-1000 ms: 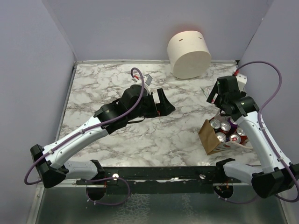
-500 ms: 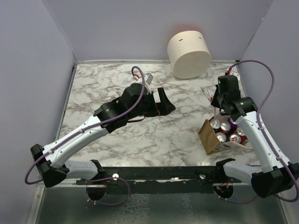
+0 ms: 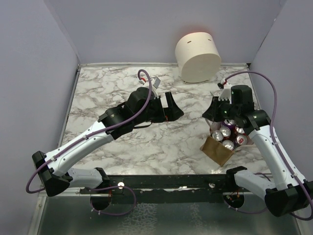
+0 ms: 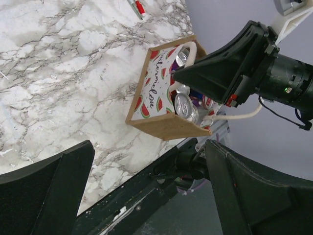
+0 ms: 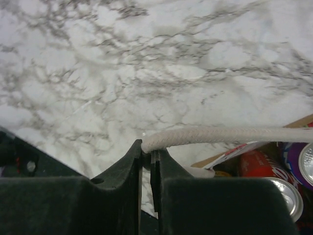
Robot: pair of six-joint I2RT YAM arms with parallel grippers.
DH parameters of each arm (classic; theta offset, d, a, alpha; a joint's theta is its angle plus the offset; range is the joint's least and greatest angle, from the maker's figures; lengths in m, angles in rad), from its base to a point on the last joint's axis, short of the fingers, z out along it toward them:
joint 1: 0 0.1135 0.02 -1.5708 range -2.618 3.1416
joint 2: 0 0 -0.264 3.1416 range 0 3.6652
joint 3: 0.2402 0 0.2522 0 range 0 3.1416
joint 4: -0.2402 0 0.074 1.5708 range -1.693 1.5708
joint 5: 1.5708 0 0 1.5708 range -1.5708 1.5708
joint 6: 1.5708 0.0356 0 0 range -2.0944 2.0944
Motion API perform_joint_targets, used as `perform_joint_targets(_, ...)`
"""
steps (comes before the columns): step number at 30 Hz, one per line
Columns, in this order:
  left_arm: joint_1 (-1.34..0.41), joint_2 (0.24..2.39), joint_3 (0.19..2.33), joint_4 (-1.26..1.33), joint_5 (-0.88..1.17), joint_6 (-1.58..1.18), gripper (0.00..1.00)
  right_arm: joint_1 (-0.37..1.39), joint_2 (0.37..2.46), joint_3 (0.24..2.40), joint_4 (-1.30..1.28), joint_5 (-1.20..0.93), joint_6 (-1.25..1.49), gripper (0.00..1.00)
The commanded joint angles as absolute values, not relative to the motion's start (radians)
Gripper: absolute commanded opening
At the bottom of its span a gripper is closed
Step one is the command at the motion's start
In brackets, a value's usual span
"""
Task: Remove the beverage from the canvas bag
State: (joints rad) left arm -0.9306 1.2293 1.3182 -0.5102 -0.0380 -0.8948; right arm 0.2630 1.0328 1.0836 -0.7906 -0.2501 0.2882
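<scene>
The canvas bag [image 3: 217,149], tan with white rope handles and a watermelon print on its side, stands at the near right of the table. It holds several beverage cans [image 3: 227,133]. The left wrist view shows the bag [image 4: 159,100] and its cans [image 4: 185,105]. My right gripper [image 3: 211,111] is over the bag's far-left rim, shut on a rope handle [image 5: 220,134] and pulling it taut; can tops [image 5: 279,191] show below it. My left gripper [image 3: 172,108] hovers open and empty over the table's middle, well left of the bag.
A large cream cylinder [image 3: 198,56] stands at the back right by the wall. A red and white pen [image 4: 137,7] lies on the marble beyond the bag. The table's front rail [image 3: 166,183] runs just in front of the bag.
My right gripper has swung left and down and shut on the rope handle. The bag has slid and turned to the left with it. The left arm has not moved.
</scene>
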Motion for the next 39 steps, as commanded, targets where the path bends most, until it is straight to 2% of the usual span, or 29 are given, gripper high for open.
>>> perform_joint_targets(1,-0.931,1.236,1.331,-0.499,-0.030,-0.880,0.99,0.274,0.999,1.065,-0.652,-0.617,0.302,0.08)
perform_joint_targets(12,-0.918,1.239,1.344,-0.511,-0.050,-0.885,0.99,0.320,1.048,1.050,-0.503,-0.745,0.432,0.09)
perform_joint_targets(26,-0.907,1.175,1.341,-0.554,-0.167,-0.905,0.99,0.668,1.272,1.172,-0.350,-0.624,0.555,0.09)
perform_joint_targets(30,-0.904,1.154,1.347,-0.566,-0.209,-0.905,0.99,0.713,1.310,1.214,-0.377,-0.584,0.550,0.10)
perform_joint_targets(34,-0.902,1.141,1.350,-0.568,-0.245,-0.900,0.99,0.713,1.286,1.226,-0.438,-0.518,0.506,0.23)
perform_joint_targets(36,-0.902,1.145,1.350,-0.571,-0.250,-0.893,0.99,0.713,1.264,1.231,-0.506,-0.441,0.487,0.36)
perform_joint_targets(39,-0.902,1.165,1.382,-0.574,-0.243,-0.881,0.99,0.713,1.225,1.227,-0.627,-0.329,0.458,0.63)
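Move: The right hand already grips the canvas bag's rope handle. The bag's middle, cans inside, lies roughly 10 cm to its right, 1 cm back and 15 cm below. The bare table spot where the bag is going is some 8 cm left, 2 cm back and 22 cm down. The pens lie about 23 cm ahead, 4 cm right and 22 cm below. From the left hand that spot is about 10 cm right, 2 cm ahead and 31 cm below. The right hand keeps its pinch on the rope handle and pulls the bag left along the table about 19 cm and some 5 cm back, almost level, swinging some 30 degrees counter-clockwise, then spreads its fingers about halfway to let go and begins to rise a centimetre or two. Late on, the wide-open left gripper backs off about 4 cm left and a little forward and up, turning slightly counter-clockwise, as the right hand comes close. ##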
